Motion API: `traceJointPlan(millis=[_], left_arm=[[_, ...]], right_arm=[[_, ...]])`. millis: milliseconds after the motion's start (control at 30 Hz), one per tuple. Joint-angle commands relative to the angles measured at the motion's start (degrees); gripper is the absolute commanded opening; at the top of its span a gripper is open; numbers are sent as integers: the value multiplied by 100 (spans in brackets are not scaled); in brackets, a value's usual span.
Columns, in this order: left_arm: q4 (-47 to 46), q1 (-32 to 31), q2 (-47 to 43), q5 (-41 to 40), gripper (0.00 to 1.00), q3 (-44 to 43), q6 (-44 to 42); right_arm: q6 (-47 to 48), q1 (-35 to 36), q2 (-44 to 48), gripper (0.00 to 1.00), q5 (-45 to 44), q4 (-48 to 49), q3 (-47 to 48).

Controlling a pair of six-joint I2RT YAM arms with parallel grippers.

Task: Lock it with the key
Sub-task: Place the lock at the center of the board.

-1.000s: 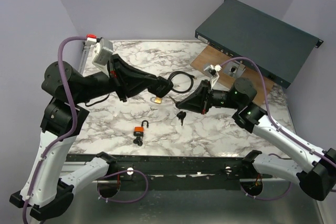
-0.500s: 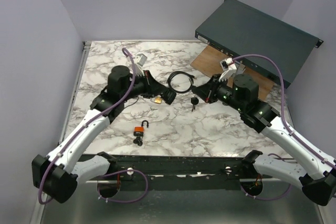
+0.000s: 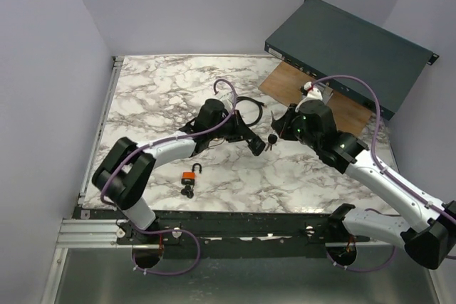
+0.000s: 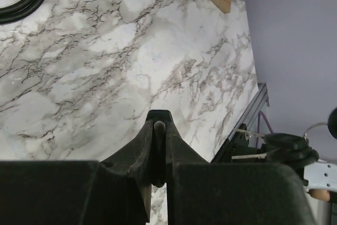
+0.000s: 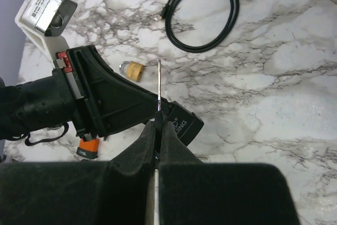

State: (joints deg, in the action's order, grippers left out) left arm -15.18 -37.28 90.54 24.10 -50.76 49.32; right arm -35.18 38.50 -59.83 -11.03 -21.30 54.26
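Note:
A black padlock (image 5: pixel 185 125) with white lettering sticks out beyond my left gripper's tips at the table's middle (image 3: pixel 256 148). My left gripper (image 4: pixel 158 122) is shut on it, with a thin grey rounded bar between the fingers. My right gripper (image 5: pixel 159 126) is shut on a key (image 5: pixel 159 85). The key's black head sits between the pads and its thin blade points past the left gripper. In the top view the key bunch (image 3: pixel 271 138) hangs just right of the padlock. Whether key and padlock touch, I cannot tell.
An orange padlock (image 3: pixel 189 178) lies near the front edge. A brass padlock (image 5: pixel 131 69) lies behind the left arm. A coiled black cable (image 3: pixel 246 108) lies further back, with a wooden board (image 3: pixel 313 94) and a dark metal box (image 3: pixel 349 40) at the back right.
My left gripper has swung right and nearer with the black padlock, leaving the brass padlock on the table. My right gripper has carried the key right and back, and both now meet mid-table.

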Motion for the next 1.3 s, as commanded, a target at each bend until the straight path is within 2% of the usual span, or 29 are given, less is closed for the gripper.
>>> traceJointPlan(millis=[0, 400, 767, 933, 1267], left_arm=[[-1392, -102, 525, 272, 0, -265, 478], [-1555, -113, 1525, 355, 0, -490, 610], [-1333, 22, 1888, 280, 19, -593, 498], [-938, 34, 1796, 148, 33, -638, 262], [-220, 35, 1333, -428, 38, -407, -65]], right_arm=[[-161, -38, -230, 1, -534, -251, -29], [-153, -91, -752, 1, -564, -186, 60], [-190, -98, -1184, 1, -410, -16, -20], [-218, -103, -1348, 1, -361, 123, -82], [-178, -97, -1768, 1, -162, 352, -22]])
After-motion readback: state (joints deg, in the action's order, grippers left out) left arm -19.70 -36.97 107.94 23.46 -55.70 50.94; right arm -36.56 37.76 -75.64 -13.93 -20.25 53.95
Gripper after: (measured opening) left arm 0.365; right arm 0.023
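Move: The lock, held below and to the right of the left fingers, is bound for the bare middle of the marble board: about 2 cm ahead of the left hand, 4 right and 12 down. Down on the board, the cable coil is about 18 cm straight ahead of that hand, and the yellow lock 8 ahead and 12 left. From the right hand, which holds the key, the black lock lies some 3 cm ahead, 6 left and 11 below. The black lock is lowered onto the middle of the board by the left hand, which sinks about 8 cm and edges some 3 cm forward. Near the bottom its fingers open by roughly a quarter of their range, loosening the grip around the lock. The right hand keeps the key pinched and sinks about 9 cm alongside, drifting slightly forward and tipping its fingers farther down by some 10 degrees. ##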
